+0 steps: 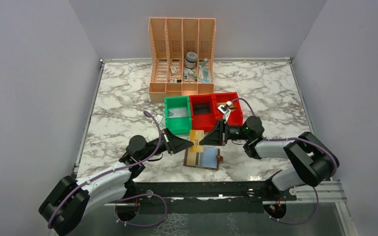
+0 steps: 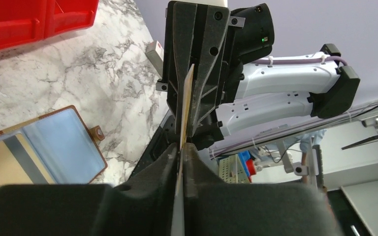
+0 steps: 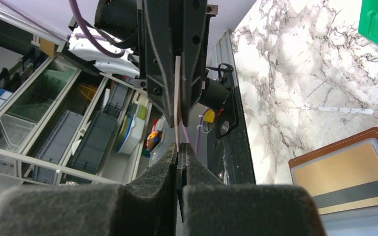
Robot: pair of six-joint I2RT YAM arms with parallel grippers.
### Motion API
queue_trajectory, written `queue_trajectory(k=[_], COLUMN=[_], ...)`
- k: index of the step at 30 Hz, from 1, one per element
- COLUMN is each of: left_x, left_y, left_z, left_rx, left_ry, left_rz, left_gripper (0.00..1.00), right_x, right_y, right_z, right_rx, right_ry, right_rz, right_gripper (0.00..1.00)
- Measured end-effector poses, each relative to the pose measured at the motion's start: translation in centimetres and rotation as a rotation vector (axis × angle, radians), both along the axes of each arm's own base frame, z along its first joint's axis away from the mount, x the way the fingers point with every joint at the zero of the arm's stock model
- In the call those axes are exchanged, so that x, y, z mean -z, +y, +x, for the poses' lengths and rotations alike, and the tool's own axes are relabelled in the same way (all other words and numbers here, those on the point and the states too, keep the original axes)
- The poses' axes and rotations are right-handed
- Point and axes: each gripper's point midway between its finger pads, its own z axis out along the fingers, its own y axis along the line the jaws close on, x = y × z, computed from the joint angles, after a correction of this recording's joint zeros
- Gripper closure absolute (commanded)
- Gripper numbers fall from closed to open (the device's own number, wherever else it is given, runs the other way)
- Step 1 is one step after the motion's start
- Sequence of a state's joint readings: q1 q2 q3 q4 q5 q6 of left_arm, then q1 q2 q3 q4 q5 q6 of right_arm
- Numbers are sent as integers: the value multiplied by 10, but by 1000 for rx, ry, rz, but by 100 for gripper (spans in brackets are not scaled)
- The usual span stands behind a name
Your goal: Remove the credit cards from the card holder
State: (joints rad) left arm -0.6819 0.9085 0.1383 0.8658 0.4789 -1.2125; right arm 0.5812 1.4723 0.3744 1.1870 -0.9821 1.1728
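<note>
A tan credit card point(image 1: 196, 139) is held flat above the table, with a gripper at each side. My left gripper point(image 1: 190, 144) is opening at its left edge and my right gripper point(image 1: 203, 139) is shut on its right edge. The left wrist view shows the card point(image 2: 187, 105) edge-on, running from my left gripper point(image 2: 181, 147) into the opposite fingers point(image 2: 204, 54). The right wrist view has the same card point(image 3: 178, 93) between my right gripper point(image 3: 179, 150) and the left one's fingers point(image 3: 157, 54). Below it the brown card holder point(image 1: 218, 160) lies open, with a tan card point(image 1: 193, 158) and a pale blue card point(image 1: 209, 157) in its slots.
A green bin point(image 1: 177, 114) and two red bins point(image 1: 211, 109) stand just behind the grippers. A peach file organiser point(image 1: 182, 54) with small items is at the back. A small white box point(image 2: 153, 49) lies on the marble. The black rail point(image 1: 202, 189) marks the near edge.
</note>
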Motion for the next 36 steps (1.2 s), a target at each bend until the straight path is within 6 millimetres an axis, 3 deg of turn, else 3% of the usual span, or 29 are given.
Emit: queue_trajectory(k=[3,7,10,14,18,26,30,36], left_x=[2,5,6,1,-7,-30,-8,32], left_y=[-1,-1,0,3,14,70,102,128], left_z=[-1,-3,-1,14,36,69,73,73], left_rx=[5,9,3,-59,-158,-377,-445,-459], left_ry=[4,7,2,-23,-49,-149,-154,-117], left_rz=[6,25,73,190,373,754,945,1119], left_gripper=[37,2,1,1,1,1,1,1], right_x=[1,-9,-21,-25,-10,22,23,12], right_y=[-1,-3,-12,-38,-67,-120,-139,-156], right_z=[0,13,40,82,125,173,187,205], right_rx=[8,81,201,382,576,824,864,826], right_ry=[-16,-87,-169,-231,-251,-380,-527,-864], right_rz=[-14,-51,-96,-196,-371,-718,-832,-980], right_gripper=[99,99,99,99,99,99,99,99])
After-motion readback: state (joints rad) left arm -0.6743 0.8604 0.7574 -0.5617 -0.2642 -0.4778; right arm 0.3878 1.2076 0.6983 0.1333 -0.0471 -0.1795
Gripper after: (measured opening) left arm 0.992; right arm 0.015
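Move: Between the two facing grippers, a yellow card is already pinched from both sides. From the right hand, the right-hand red box lies about 17 cm ahead, 15 cm to the right and 15 cm lower; the middle red box is some 16 cm ahead and 3 cm right, at the same depth. The open card holder lies roughly 5 cm back, 1 cm right and 17 cm below. From the left hand, the right-hand red box is about 17 cm ahead, 19 cm right. Opening wide, the left fingers let go of the yellow card while the right hand keeps its pinch. The right hand then carries the card forward some 20 cm and about 16 cm right in a low arc to above the right-hand red box, its fingers swinging from pointing left to forward and slightly down. The left hand withdraws about 12 cm left and 8 cm forward, ending slightly lower as its fingers turn forward and down. ##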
